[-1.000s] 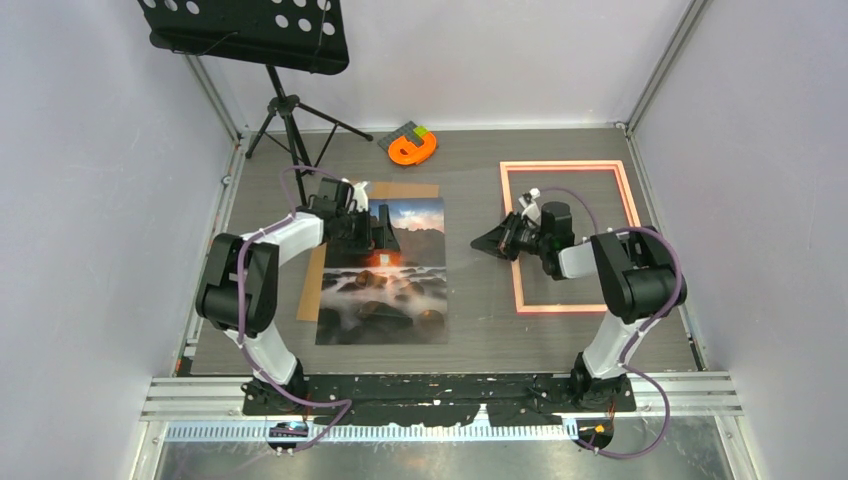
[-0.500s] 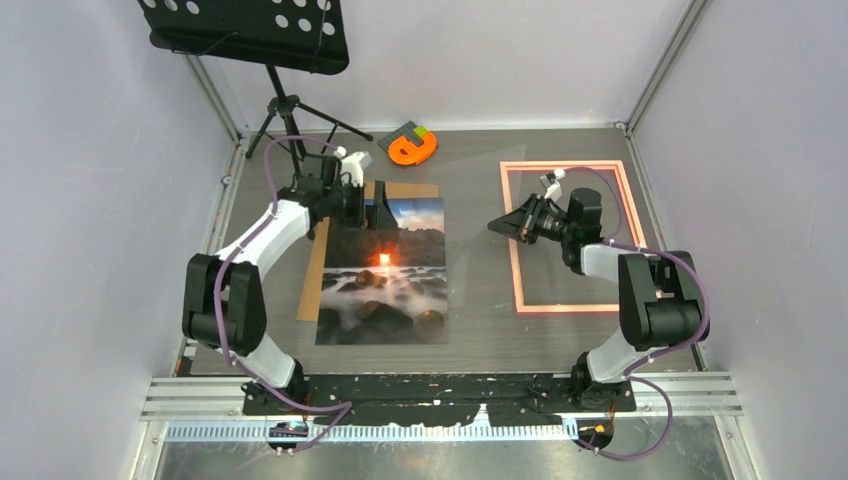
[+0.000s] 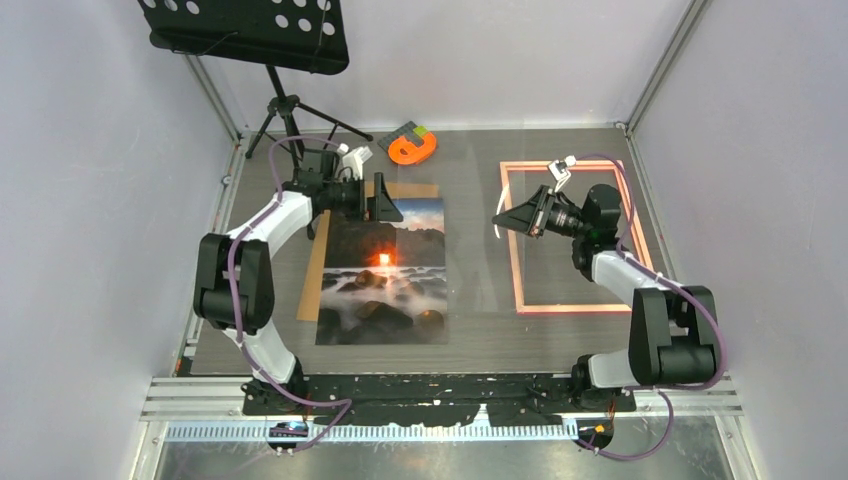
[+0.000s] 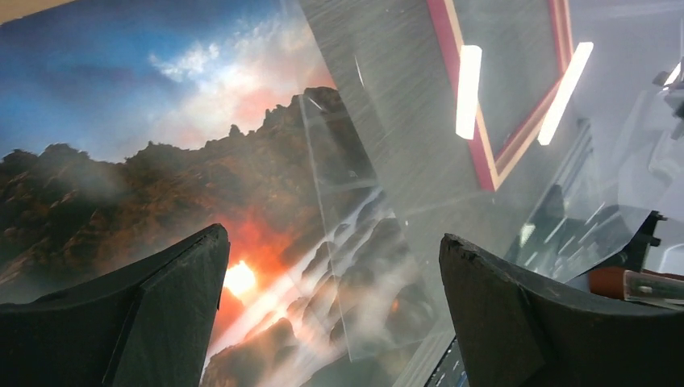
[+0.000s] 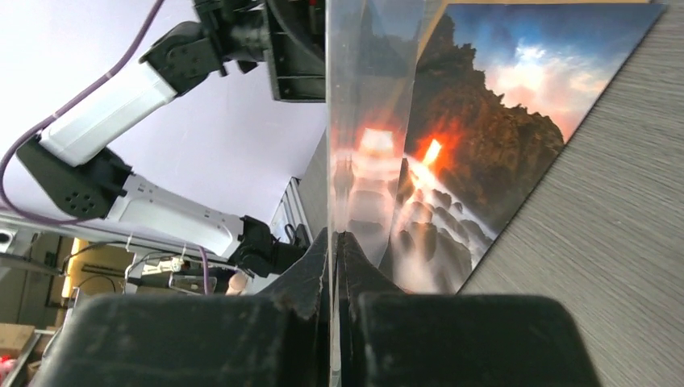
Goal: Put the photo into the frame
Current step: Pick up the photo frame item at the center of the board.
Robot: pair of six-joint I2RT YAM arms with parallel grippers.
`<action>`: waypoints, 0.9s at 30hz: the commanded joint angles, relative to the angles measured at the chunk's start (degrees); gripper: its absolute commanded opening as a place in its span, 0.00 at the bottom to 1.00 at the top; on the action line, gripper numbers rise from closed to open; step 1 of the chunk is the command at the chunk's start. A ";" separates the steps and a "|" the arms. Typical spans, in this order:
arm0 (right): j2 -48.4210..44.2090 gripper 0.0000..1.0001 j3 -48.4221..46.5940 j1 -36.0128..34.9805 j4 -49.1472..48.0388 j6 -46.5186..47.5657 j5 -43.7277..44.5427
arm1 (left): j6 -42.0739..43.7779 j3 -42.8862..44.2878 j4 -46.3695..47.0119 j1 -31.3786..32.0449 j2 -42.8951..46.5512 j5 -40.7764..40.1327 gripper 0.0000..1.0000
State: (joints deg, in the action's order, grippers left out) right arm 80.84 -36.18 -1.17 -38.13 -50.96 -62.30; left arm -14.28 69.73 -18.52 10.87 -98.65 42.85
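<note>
The photo [image 3: 385, 275], a sunset seascape print, lies flat left of centre on a brown backing board [image 3: 311, 280]. My left gripper [image 3: 386, 208] hovers over the photo's far edge, open with nothing between its fingers; the left wrist view has the left gripper [image 4: 331, 235] above the photo [image 4: 161, 121]. The salmon-pink frame [image 3: 515, 262] lies flat on the right. My right gripper [image 3: 502, 218] hangs above the frame's left side. In the right wrist view the right gripper [image 5: 335, 235] is shut on the edge of a clear sheet [image 5: 355, 97], held up off the table.
An orange tape-like object [image 3: 413, 148] lies at the back centre. A black music stand [image 3: 250, 30] on a tripod stands at the back left. Pale walls close in both sides and the back.
My right gripper has risen and moved back and to the right with the clear sheet. My left gripper has moved from over the photo's upper part to its far edge, still open.
</note>
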 commanded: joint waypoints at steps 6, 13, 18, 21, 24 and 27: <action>-9.21 0.06 0.56 -0.04 -6.07 -6.11 -3.82 | -3.34 -2.46 14.13 -0.14 0.33 12.64 1.00; -10.36 0.06 0.97 0.01 -8.50 -9.36 -3.74 | -10.79 -5.94 26.34 -0.07 -0.26 21.59 1.00; -9.66 0.06 1.10 0.05 -10.22 -10.57 -3.34 | -23.06 -10.49 41.44 0.60 -0.43 26.80 0.95; -9.20 0.06 1.18 -0.05 -10.64 -10.59 -2.93 | -31.15 -12.23 50.84 1.12 -1.17 28.43 0.84; -9.12 0.06 1.27 0.02 -10.69 -10.22 -2.68 | -35.53 -13.10 56.02 1.17 -1.60 29.00 0.70; -9.12 0.06 1.37 -0.05 -9.17 -8.75 -2.14 | -37.90 -13.58 58.24 1.42 -1.39 29.30 0.60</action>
State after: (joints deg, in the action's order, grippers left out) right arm 72.27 -34.65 -1.17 -44.77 -60.58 -65.19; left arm -44.84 56.62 28.47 11.92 -100.38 69.10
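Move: The right hand already pinches the clear sheet; the sheet's free left edge lies about 13 cm to its left, level fore and aft and some 6 cm lower. From the open left hand that edge is roughly 3 cm to the right, 2 cm back and at about its height. The photo's middle lies 10 cm back, 2 cm left and 13 cm below the left hand, and the frame's middle 32 cm right of that hand, 4 cm back and equally low. Left rises 5 cm, goes right and back, levels some 30 degrees, starts closing at the sheet; right lifts it. ##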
